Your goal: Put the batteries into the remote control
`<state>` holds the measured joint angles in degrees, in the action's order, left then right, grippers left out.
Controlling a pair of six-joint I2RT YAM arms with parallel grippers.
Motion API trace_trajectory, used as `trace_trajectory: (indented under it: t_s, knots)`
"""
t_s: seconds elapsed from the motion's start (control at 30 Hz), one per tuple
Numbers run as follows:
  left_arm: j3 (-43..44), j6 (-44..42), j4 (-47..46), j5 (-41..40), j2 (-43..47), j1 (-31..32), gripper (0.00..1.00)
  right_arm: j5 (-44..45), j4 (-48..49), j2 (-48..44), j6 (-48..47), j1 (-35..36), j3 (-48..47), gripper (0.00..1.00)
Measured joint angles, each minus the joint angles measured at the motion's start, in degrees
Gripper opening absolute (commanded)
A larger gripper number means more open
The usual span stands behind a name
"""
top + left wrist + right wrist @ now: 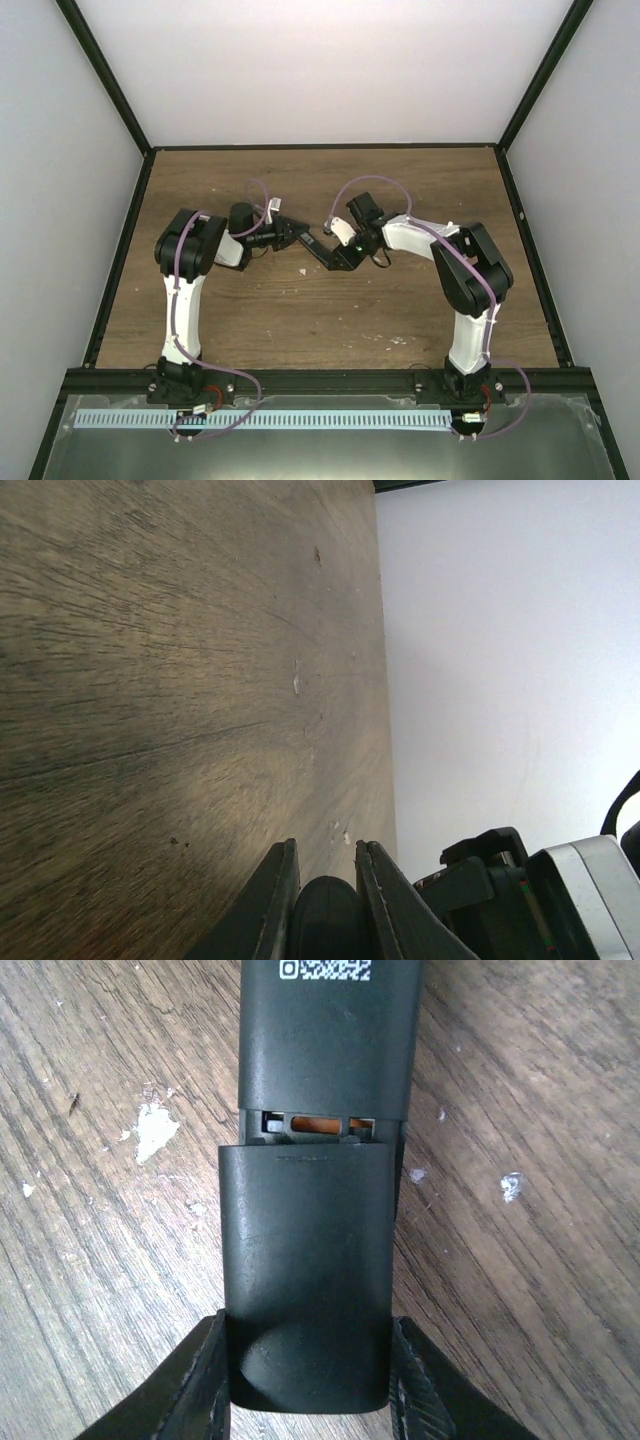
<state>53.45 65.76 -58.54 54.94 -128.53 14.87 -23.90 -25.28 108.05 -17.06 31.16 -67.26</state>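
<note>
The black remote control (314, 246) hangs between my two grippers at mid-table. In the right wrist view its back faces the camera (325, 1040), and the black cover piece (305, 1250) lies on it. A narrow gap at the cover's top edge shows a bit of the orange batteries inside the remote. My right gripper (307, 1328) is shut on the sides of this cover end. My left gripper (326, 845) is shut on the remote's other, rounded end (325, 920). In the top view the left gripper (297, 236) and the right gripper (332, 258) face each other. The batteries are mostly out of view.
Pale specks of debris (155, 1130) lie on the wooden table (300, 320) under the remote. White walls close the table on three sides, and a black frame rail (320, 146) runs along the far edge. The right arm's wrist (520, 890) shows close beside my left fingers.
</note>
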Motion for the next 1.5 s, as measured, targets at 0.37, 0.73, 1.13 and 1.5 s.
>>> trace_trajectory:
  t_s: [0.37, 0.73, 1.13, 1.5]
  knots:
    - [0.0, 0.13, -1.05, 0.04, -0.33, 0.0, 0.0, 0.48, -0.68, 0.76, 1.92, 0.46, -1.09, 0.29]
    - [0.0, 1.53, -4.02, -0.17, -1.18, -0.22, 0.0, 2.03, -2.1, 2.14, 2.82, 1.29, -3.21, 0.3]
    - [0.0, 1.38, -3.93, -0.39, -1.18, -0.22, 0.0, 2.93, -2.23, 2.69, 2.95, 1.62, -3.63, 0.37]
    - [0.02, 1.4, -3.91, -0.52, -1.18, -0.22, 0.0, 4.11, -2.51, 3.15, 2.8, 2.21, -4.15, 0.54]
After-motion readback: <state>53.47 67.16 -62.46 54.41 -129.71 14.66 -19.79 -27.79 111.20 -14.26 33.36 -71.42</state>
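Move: My right hand, with the battery cover still between its fingers, is already over the lower end of the remote. The battery bay's middle is about 1 cm ahead, 1 cm left and 1 cm below it; a pale fleck on the table lies some 6 cm left and 2 cm back. My left hand still grips the remote's other end, with that bay about 5 cm back, 5 cm right and 2 cm below it. I ease the right hand barely 1 cm left along the remote, slightly forward, and almost 1 cm down, laying the cover over the battery bay. Over the last part I open the fingers moderately, letting go of the cover's sides. My left hand keeps its hold on the remote, all but still. ##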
